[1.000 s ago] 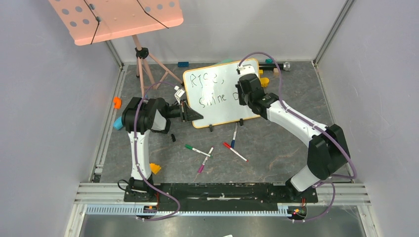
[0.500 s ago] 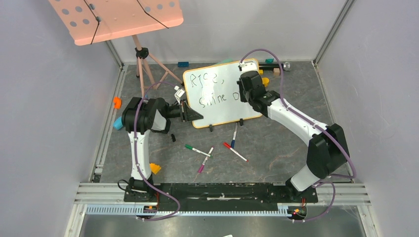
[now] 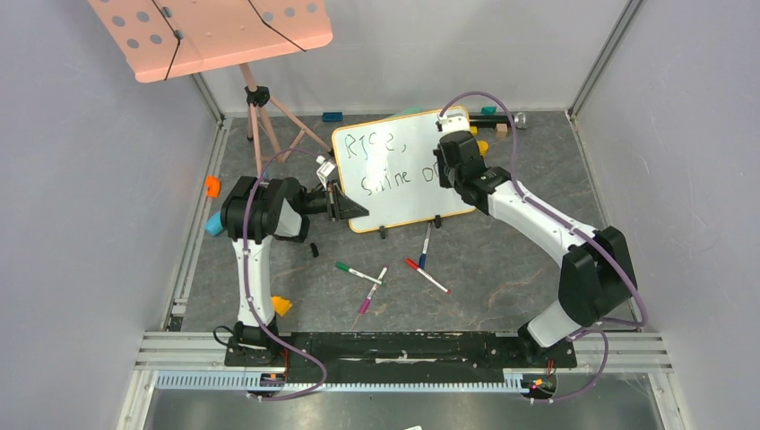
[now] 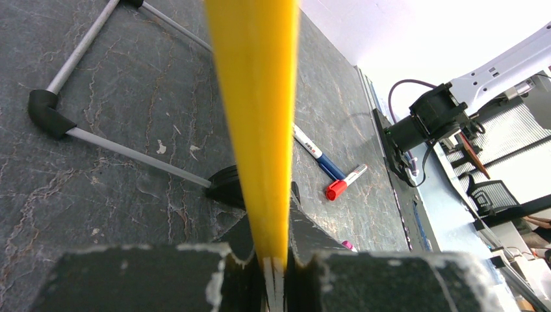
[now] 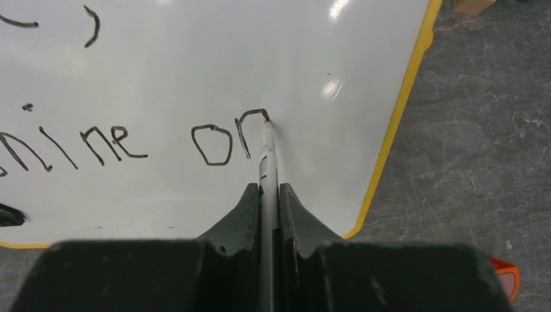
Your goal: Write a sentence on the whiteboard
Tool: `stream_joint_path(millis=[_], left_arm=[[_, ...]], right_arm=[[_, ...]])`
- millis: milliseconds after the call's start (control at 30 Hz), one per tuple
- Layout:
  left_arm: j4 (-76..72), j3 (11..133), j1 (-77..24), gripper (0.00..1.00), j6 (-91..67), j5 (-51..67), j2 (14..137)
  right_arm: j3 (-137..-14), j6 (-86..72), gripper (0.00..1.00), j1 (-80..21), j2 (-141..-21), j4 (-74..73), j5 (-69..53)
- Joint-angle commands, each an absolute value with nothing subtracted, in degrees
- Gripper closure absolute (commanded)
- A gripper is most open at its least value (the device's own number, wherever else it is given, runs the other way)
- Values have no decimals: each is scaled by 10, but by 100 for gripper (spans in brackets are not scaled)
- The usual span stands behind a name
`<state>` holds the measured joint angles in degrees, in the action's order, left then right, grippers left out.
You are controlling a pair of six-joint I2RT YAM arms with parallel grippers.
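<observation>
The whiteboard [image 3: 408, 193] stands tilted on the floor on two black clip feet, its rim orange-yellow. My left gripper [image 3: 346, 208] is shut on the rim at the board's lower left corner; in the left wrist view the yellow edge [image 4: 256, 97] runs up from between the fingers of the left gripper [image 4: 274, 263]. My right gripper [image 3: 445, 168] is shut on a thin white marker [image 5: 268, 159], held between the fingers of the right gripper [image 5: 269, 198]. The marker's tip touches the board [image 5: 162, 58] at the top of a partly drawn "n". The sentence [image 5: 123, 140] reads "…ine On" here, with "RISE," above it [image 3: 375, 143].
A pink music stand [image 3: 215, 31] on a tripod [image 3: 260, 116] rises at the back left. Green [image 3: 357, 271], pink [image 3: 372, 291], red [image 3: 427, 275] and blue [image 3: 425, 246] markers lie in front of the board. Small blocks sit by the left wall [image 3: 212, 185] and behind the board.
The right gripper has shifted slightly right and away along the board, and a new stroke has appeared after the "O". The left arm has not moved.
</observation>
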<state>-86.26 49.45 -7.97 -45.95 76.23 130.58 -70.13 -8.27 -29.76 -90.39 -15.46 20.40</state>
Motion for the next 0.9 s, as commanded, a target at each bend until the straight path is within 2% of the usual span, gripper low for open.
stream_joint_path(millis=[0, 200, 400, 667, 867], left_arm=[[-892, 480, -90, 98, -419, 822, 1322], [-892, 480, -90, 98, -419, 821, 1323], [-892, 481, -89, 98, -420, 822, 1321], [-892, 474, -87, 97, -414, 821, 1313], [-892, 458, -79, 60, -405, 813, 1296]], right_arm=[[-667, -78, 100, -288, -895, -156, 194], [-640, -83, 100, -288, -884, -148, 186], [-669, -82, 100, -288, -873, -163, 180], [-649, -79, 100, -284, -780, -163, 151], [-605, -88, 100, -278, -708, -154, 143]])
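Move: The right hand's marker tip rests at the right shoulder of the unfinished "n". The spot where its right leg ends lies about 4 cm ahead of the right hand and 6 cm below; the "o" is 4 cm ahead, 5 cm left and 5 cm below, the board's right edge 5 cm ahead, 8 cm right and 5 cm below. The left hand pinches the board's left edge; from it that spot is roughly 7 cm ahead, 24 cm right and 5 cm higher. Keeping its grip on the marker, the right hand draws the tip down and back along the sloping whiteboard for about 3 cm, pauses briefly at the foot of the "n", then lifts away faster, mostly up some 7 cm with some back and a slight drift right, the wrist tilting up a few degrees. Right at the end the left hand opens its fingers from the board's left edge and starts easing back and down by about 1 cm. ##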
